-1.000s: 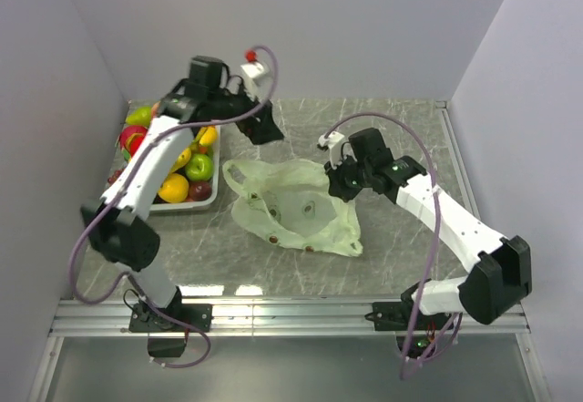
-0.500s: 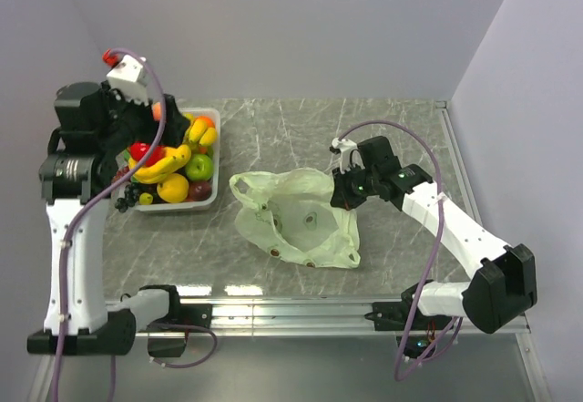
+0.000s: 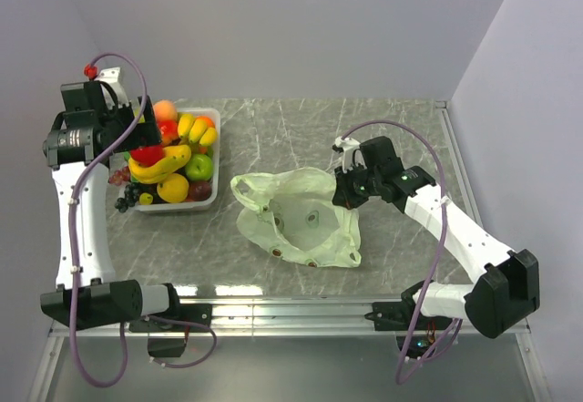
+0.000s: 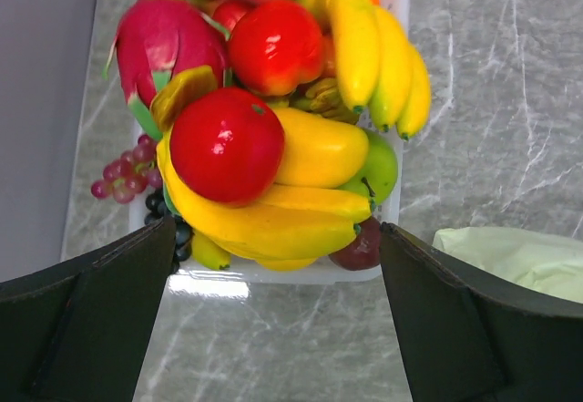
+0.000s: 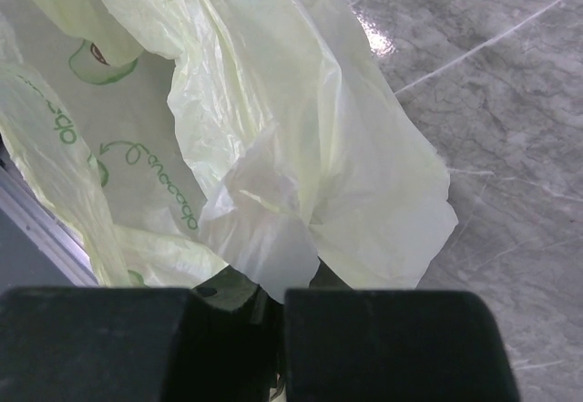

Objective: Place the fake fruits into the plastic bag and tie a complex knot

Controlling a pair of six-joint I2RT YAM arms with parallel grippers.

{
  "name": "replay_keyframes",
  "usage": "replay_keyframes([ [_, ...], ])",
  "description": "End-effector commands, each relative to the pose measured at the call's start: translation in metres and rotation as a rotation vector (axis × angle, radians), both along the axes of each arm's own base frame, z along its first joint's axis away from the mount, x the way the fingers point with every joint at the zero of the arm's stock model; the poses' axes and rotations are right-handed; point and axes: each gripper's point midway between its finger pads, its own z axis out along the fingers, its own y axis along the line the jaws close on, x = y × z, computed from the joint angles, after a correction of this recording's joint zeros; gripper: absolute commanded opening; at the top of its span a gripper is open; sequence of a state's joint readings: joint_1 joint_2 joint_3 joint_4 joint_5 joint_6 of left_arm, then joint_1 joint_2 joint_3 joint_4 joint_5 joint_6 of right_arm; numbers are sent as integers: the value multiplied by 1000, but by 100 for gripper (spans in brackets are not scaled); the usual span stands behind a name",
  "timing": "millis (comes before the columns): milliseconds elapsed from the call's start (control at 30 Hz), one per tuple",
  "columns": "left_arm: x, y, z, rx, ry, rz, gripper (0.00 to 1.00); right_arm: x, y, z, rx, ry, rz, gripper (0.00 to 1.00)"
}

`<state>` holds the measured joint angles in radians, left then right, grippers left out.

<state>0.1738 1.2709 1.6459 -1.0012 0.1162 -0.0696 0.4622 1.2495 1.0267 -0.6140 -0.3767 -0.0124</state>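
Observation:
The fake fruits (image 3: 173,160) are heaped in a clear tray (image 3: 208,201) at the left: red apples (image 4: 226,145), yellow bananas (image 4: 378,56), a pink dragonfruit (image 4: 159,42) and grapes (image 4: 123,172). My left gripper (image 3: 137,138) hangs open above the heap, holding nothing; its fingers (image 4: 91,320) frame the tray's near rim (image 4: 273,274). The pale-green plastic bag (image 3: 296,215) lies spread open at the table's middle. My right gripper (image 3: 351,188) is shut on the bag's right rim, with the film (image 5: 273,128) bunched at its jaws (image 5: 278,288). No knot shows.
The grey marble table (image 3: 273,138) is walled at the left, back and right. A metal rail (image 3: 291,306) runs along the near edge. The bag's corner (image 4: 519,256) lies just right of the tray. A few grapes (image 3: 127,200) spill over the tray's left side.
My left arm has swung from behind the bag back to the left and now hovers over the tray, still open. The right gripper keeps its hold on the bag, barely moved.

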Motion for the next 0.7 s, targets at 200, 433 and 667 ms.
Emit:
replay_keyframes([
  [200, 4, 30, -6, -8, 0, 235, 99, 9, 5, 27, 58, -69, -39, 0],
  [433, 20, 39, -33, -35, 38, 321, 99, 9, 5, 24, 50, -61, -37, 0],
  [667, 27, 39, -50, -76, 39, 359, 99, 4, 3, 10, 37, -35, -29, 0],
])
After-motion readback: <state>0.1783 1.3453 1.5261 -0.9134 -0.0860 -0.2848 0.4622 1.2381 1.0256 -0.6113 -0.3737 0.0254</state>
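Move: The round red fruit on top of the pile lies about 8 cm ahead of the open left hand, 4 cm to its left and some 13 cm below. The curved bananas are roughly 3 cm nearer and 4 cm to the right of that fruit; the dragon fruit is 6 cm beyond and 4 cm left of it, the orange-red fruit 6 cm beyond and 5 cm right of it. From the right hand the round red fruit is some 48 cm left and 15 cm ahead, near its height. Down over the tray the left hand sinks about 5 cm, drifting some 3 cm left and then a little forward, closing in on the round red fruit. Its wrist turns roughly 15 degrees counter-clockwise and the fingers stay wide open, touching nothing yet. The right hand stays in place, still pinching the bag's rim. ##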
